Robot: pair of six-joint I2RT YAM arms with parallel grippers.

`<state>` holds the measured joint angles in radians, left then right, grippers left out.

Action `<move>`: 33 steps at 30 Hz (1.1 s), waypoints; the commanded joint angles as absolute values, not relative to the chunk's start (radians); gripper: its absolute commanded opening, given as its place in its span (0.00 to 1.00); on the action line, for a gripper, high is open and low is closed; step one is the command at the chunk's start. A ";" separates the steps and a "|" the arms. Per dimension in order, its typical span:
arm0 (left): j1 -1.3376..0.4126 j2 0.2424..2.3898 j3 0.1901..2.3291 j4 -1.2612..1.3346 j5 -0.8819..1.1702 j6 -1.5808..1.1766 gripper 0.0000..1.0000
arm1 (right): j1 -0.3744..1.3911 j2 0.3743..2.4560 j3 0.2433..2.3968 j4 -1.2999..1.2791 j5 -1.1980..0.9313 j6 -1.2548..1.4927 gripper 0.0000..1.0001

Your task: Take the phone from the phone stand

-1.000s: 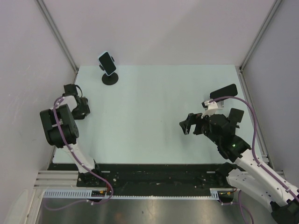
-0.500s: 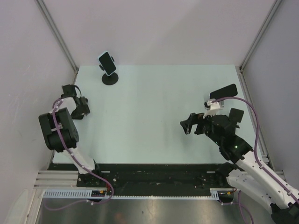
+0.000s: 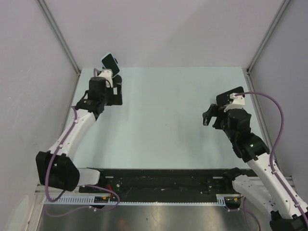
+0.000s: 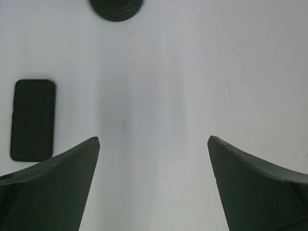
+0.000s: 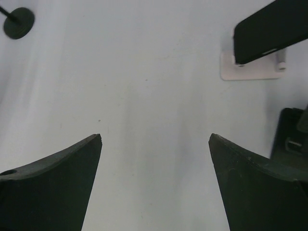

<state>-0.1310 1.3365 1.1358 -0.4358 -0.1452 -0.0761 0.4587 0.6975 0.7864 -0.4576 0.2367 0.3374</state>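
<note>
A dark phone with a pale rim (image 3: 109, 61) sits tilted on a black stand at the far left corner. My left gripper (image 3: 117, 90) hangs open just in front of it and hides the stand's round base from above. In the left wrist view the open gripper (image 4: 153, 138) is over bare table, with a flat black thing to the left and the round black base (image 4: 115, 7) at the top edge. A second dark phone (image 3: 230, 95) rests on a white stand (image 5: 250, 67) at the right. My right gripper (image 3: 206, 118) is open and empty to its near left.
Grey walls and metal posts close in the table at the back and both sides. In the right wrist view the open gripper (image 5: 155, 135) faces bare table, the black stand's base (image 5: 19, 21) shows far off, and a black part (image 5: 288, 139) sits at the right edge.
My left arm has swung from the table's left edge up to the far left corner, beside the phone on the black stand. My right arm has moved right, toward the white stand.
</note>
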 commanded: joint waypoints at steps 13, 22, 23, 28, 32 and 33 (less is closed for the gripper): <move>-0.393 1.043 0.925 -0.417 0.020 -0.049 1.00 | 0.008 0.864 0.879 -0.551 0.294 0.356 1.00; -0.396 1.012 0.925 -0.406 0.078 -0.069 1.00 | -0.155 1.027 0.828 -0.454 0.315 0.348 1.00; -0.399 1.011 0.923 -0.407 0.078 -0.071 1.00 | -0.169 1.048 0.827 -0.434 0.302 0.347 1.00; -0.411 1.003 0.922 -0.406 0.060 -0.060 1.00 | -0.247 1.126 0.825 -0.388 0.238 0.339 1.00; -0.428 1.003 0.922 -0.407 0.055 -0.055 1.00 | -0.259 1.176 0.825 -0.345 0.201 0.325 1.00; -0.431 1.005 0.922 -0.405 0.054 -0.057 1.00 | -0.259 1.183 0.825 -0.341 0.198 0.324 1.00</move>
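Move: The empty black phone stand is about 8 cm ahead of the right gripper, 22 cm to its right and 18 cm lower. The white stand with its phone is some 22 cm ahead of that gripper and 13 cm right. From the left gripper, the removed phone lies flat roughly 21 cm left, 3 cm back and 19 cm below; the round stand, holding another phone, is about 19 cm ahead and 5 cm left. Swing the open right gripper some 20 cm to the right and, increasingly, down towards the empty black stand, edging forward, yawing about 40 degrees clockwise and tipping its fingers further down. Meanwhile draw the open left gripper right and back, about 11 cm and 9 cm, away from the laid-down phone and the round stand, turning clockwise; slow to a creep halfway. ##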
